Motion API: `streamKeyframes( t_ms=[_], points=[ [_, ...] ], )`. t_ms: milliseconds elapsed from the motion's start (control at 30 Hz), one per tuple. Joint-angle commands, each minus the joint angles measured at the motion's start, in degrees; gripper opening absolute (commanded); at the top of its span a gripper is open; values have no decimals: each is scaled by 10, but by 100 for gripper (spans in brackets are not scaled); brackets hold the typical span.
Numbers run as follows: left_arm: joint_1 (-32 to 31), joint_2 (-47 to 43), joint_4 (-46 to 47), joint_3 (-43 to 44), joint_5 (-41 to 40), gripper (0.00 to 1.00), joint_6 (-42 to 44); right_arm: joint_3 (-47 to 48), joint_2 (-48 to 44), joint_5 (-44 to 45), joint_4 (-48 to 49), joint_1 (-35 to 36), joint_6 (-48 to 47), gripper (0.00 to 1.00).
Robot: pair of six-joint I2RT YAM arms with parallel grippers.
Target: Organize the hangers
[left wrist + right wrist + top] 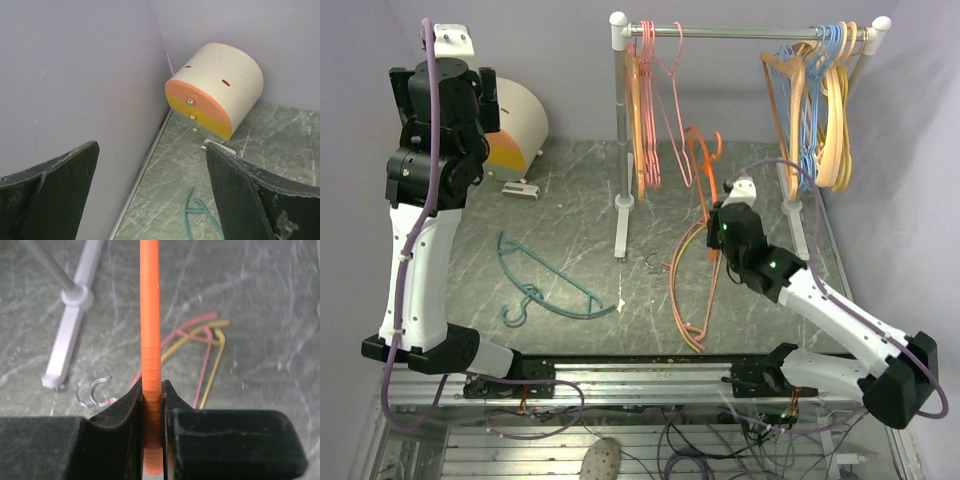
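My right gripper (pixel 718 212) (pixel 151 405) is shut on an orange hanger (pixel 703 160) (pixel 150 315), holding it upright above the table just in front of the rack. Pink and orange hangers (pixel 650 110) hang at the left end of the rack's rod (pixel 740 32). More thin hangers, pink, yellow and orange (pixel 685 290) (pixel 207 340), lie on the table below the held one. A teal hanger (pixel 545 285) (pixel 200 215) lies flat on the left. My left gripper (pixel 488 100) (pixel 152 190) is raised at the back left, open and empty.
A bunch of light-blue and pale tan hangers (pixel 820 100) hangs at the rod's right end. A cream drum with an orange and yellow face (pixel 515 130) (pixel 215 90) sits in the back left corner by the wall. The rack's white foot (pixel 622 235) (pixel 70 325) and clear hooks (pixel 92 390) are mid-table.
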Motion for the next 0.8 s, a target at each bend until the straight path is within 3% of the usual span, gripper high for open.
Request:
streamKeyframes(
  t_ms=[0,300,500,767],
  points=[
    [10,-7,-7,-3,14,99,3,87,48,-89,94,-34,-131,0],
    [31,3,-14,0,45,97,-2,245,151,-110,81,-51,-170,0],
    [40,8,-16,-2,55,97,-3,301,188,-81,80,-52,-187,0],
    [49,11,-15,-16,76,97,3,383,240,-124,61,-52,-192,0]
  ],
)
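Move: The right hand already holds the orange hanger. The free stretch of rail just right of the pink hangers is about 25 cm ahead of this hand, 7 to its left and 28 above. The nearest pink hanger has its middle some 18 cm ahead, 8 left and 16 up; the wooden hanger is roughly 17 ahead, 15 left and 16 up, the blue hangers 20 ahead, 17 right and 18 up. From the left hand, that rail spot is about 21 cm ahead, 48 right, roughly level. The right hand keeps its pinch on the orange hanger and carries it up about 14 cm and forward some 10, with a smaller shift left, bringing the hook end towards the rail just to the right of the pink hangers. It goes quickly at first and then eases, while the wrist tips the fingers up about 15 degrees towards level and turns roughly 10 degrees counter-clockwise. ##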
